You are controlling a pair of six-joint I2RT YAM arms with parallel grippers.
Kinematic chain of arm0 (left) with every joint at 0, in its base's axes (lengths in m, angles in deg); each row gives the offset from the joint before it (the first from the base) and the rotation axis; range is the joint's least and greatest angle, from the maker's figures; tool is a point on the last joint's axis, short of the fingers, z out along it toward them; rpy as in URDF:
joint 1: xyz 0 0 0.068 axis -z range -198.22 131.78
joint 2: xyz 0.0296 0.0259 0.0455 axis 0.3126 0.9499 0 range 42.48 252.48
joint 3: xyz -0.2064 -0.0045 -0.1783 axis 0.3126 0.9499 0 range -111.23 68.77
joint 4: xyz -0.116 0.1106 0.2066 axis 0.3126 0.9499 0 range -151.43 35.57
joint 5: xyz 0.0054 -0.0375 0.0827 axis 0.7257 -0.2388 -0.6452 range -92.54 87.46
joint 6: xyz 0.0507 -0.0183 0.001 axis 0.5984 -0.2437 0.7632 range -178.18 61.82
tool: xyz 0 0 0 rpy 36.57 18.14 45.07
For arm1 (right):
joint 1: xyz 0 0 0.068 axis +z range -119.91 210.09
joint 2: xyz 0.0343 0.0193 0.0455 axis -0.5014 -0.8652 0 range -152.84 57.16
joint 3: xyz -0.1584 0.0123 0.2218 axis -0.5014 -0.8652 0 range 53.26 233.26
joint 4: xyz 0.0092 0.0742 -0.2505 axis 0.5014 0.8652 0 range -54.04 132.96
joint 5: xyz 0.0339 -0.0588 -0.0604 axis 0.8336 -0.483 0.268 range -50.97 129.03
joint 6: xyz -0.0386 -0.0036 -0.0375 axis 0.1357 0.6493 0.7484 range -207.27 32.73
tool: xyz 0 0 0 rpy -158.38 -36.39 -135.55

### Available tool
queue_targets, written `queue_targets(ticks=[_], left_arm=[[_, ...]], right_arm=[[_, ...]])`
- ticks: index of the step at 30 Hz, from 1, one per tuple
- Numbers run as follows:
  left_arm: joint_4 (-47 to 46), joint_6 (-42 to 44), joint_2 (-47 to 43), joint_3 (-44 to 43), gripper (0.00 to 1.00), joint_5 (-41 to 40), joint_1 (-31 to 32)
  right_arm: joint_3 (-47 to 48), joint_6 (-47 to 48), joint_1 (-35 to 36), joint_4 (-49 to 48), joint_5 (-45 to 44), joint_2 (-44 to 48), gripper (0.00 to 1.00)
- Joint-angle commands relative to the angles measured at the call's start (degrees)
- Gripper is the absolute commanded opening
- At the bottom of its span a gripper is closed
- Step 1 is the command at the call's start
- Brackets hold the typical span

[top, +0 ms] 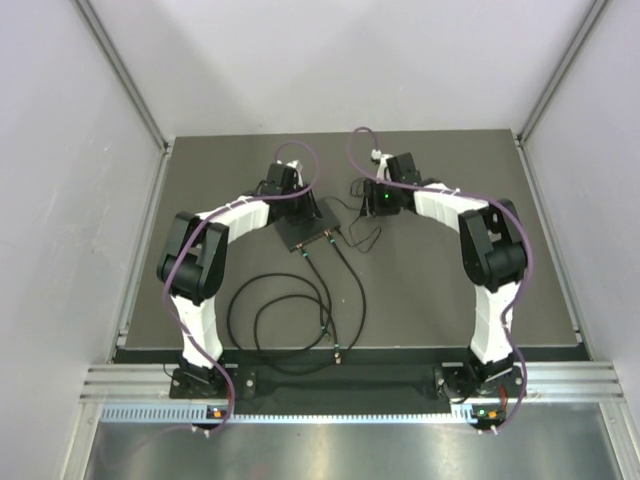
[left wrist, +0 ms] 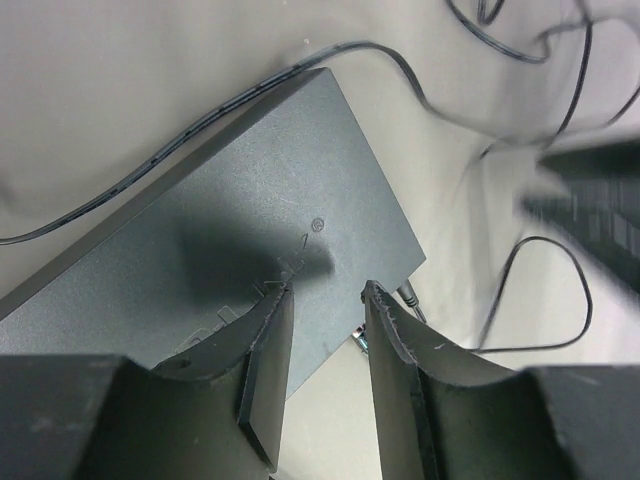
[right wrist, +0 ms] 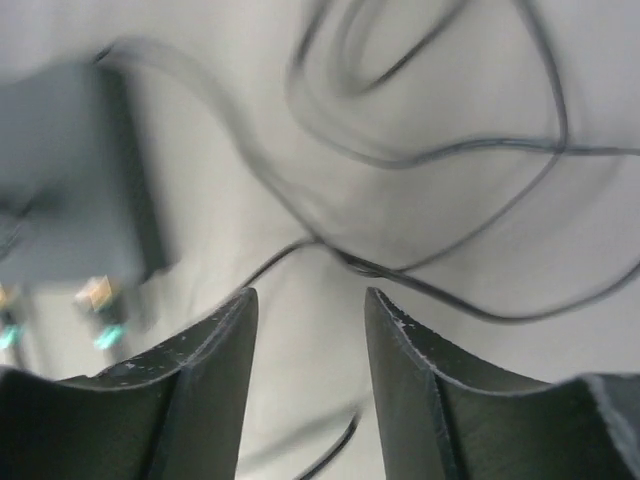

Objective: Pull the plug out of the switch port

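Observation:
The switch (top: 305, 232) is a flat matte-black box lying on the dark mat at mid-table, and it covers the left and middle of the left wrist view (left wrist: 230, 220). Two black cables are plugged into its near edge; one plug (top: 331, 239) sits at the right corner, and its metal barrel shows in the left wrist view (left wrist: 409, 299). My left gripper (top: 292, 203) is open and empty, with its fingertips (left wrist: 283, 300) just above the switch's top near the socket edge. My right gripper (top: 383, 203) is open and empty to the right of the switch, above thin cable. The right wrist view is blurred, with the switch (right wrist: 70, 180) at its left.
Two black cables (top: 300, 315) loop over the mat from the switch toward the near edge. A thin black wire (right wrist: 440, 150) curls over the mat under the right gripper. Grey walls close in the left and right sides.

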Motion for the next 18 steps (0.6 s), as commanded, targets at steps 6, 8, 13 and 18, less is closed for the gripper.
queue_targets(ticks=[6,8,13,18], left_arm=[[0.73,2.05,0.74,1.95,0.4,0.18,-0.2],[1.26,2.49,0.65,1.68,0.4,-0.09,-0.2],[2.05,5.65,-1.71,1.86,0.57,-0.17,0.06],[7.22,11.53,-5.23,0.02,0.73,-5.69,0.94]], right_arm=[[-3.24,5.08,6.12,-2.51,-0.72,11.89,0.52],[-3.51,4.82,6.38,-3.21,0.67,12.5,0.53],[-3.15,1.58,6.3,-3.03,11.4,8.73,0.52],[-4.56,0.17,6.3,-6.02,14.39,5.66,0.51]])
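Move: The nearer teal-banded plug sits in the box's front edge, some 10 cm left and 5 cm back of the right hand and about 2 cm lower. The black power plug is 2 cm to the right of that plug and 1 cm farther out; the other teal-banded plug is about 7 cm left and 4 cm back of it. The box's middle lies around 16 cm left and 2 cm back of the right hand. From the left hand, the nearer plug is roughly 4 cm back, 2 cm right and 4 cm below. Swing the right gripper left and back, some 9 cm across the table, towards the nearer teal-banded plug, lifting about 6 cm on the way and dipping slightly at the end. Turn it about 15 degrees counter-clockwise with its fingers still half open. Late on, spread the left fingers plainly wider over the box and ease them up about 1 cm. ##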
